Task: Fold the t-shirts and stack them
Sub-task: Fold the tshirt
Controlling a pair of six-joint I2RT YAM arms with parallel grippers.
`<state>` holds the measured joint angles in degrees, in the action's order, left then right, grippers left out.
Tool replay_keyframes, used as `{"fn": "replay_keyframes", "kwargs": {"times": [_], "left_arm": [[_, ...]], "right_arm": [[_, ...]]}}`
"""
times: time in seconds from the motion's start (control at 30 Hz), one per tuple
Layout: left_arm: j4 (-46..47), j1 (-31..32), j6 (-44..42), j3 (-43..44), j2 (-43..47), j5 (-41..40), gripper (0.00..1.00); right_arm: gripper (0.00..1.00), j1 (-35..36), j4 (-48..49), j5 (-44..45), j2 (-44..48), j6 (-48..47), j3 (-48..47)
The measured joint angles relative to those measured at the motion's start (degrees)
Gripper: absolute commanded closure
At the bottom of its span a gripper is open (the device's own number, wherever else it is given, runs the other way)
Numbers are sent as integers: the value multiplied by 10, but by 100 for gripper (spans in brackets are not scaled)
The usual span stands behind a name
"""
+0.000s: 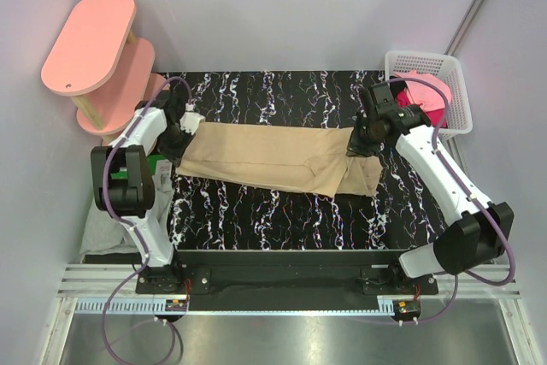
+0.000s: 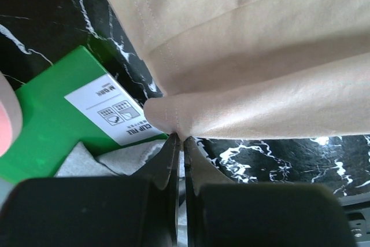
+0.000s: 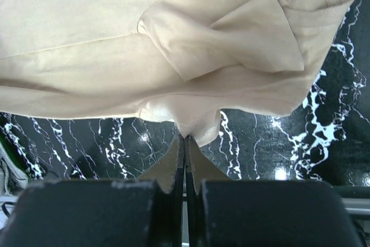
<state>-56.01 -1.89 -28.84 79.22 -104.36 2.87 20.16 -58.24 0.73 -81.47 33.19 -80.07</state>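
A tan t-shirt (image 1: pixel 273 158) lies stretched lengthwise across the black marbled table (image 1: pixel 273 220), partly folded along its length. My left gripper (image 1: pixel 183 130) is shut on its left edge; in the left wrist view the jaws (image 2: pixel 180 137) pinch a fold of tan cloth (image 2: pixel 260 56). My right gripper (image 1: pixel 359 144) is shut on the right edge; in the right wrist view the jaws (image 3: pixel 185 137) pinch the tan cloth (image 3: pixel 144 44) well above the table. A magenta t-shirt (image 1: pixel 430 96) lies in the white basket (image 1: pixel 453 70). A grey t-shirt (image 1: pixel 107 232) lies left of the table.
Pink oval shelves (image 1: pixel 98 49) stand at the back left. A green clip-file packet (image 2: pixel 69 114) lies at the table's left edge beside the left arm, over grey cloth (image 2: pixel 87 163). The arm bases sit at the near edge.
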Motion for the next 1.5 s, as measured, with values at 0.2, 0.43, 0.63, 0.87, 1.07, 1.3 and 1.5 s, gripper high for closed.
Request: {"fn": "replay_keyframes", "kwargs": {"times": [0.2,0.43,0.63,0.87,1.07,1.3,1.5], "left_arm": [[0,0,0,36,-38,-9,100],[0,0,0,79,-90,-29,100],[-2,0,0,111,-109,-45,100],[-16,2,0,164,-124,-60,100],[-24,11,2,214,-157,-67,100],[-26,18,14,268,-226,-81,55],[-26,17,18,278,-245,-129,5]], "right_arm": [[100,-4,9,-3,-26,-3,-14],[100,-21,19,-3,-56,-8,-40],[100,-35,30,-3,-81,-15,-63],[100,-41,31,-4,-96,-21,-79],[100,-53,32,-4,-114,-26,-84],[100,-79,49,-4,-163,-27,-95],[100,-88,64,-11,-219,-21,-116]]}}
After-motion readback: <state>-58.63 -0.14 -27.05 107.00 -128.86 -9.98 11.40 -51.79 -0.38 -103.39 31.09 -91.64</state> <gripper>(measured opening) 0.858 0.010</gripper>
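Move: The t-shirt's near edge is already pinched in both hands. Its far left corner lies about 13 cm ahead of the left hand, 3 cm to its right and 5 cm below; the green box is 13 cm to that hand's left, roughly level with it, the grey cloth some 15 cm left and 18 cm back. From the right hand, the shirt's far edge is about 16 cm straight ahead and 16 cm below; the basket stands some 25 cm ahead and 32 cm right. The t-shirt's near edge is carried forward by both hands towards its far edge, about 10 cm each. The left hand travels low, sinks about 3 cm at the end, tilts some 10 degrees and opens wide to let its corner go. The right eases off midway, then goes on forward while lowering some 5 cm, its fingers still shut on the cloth. ##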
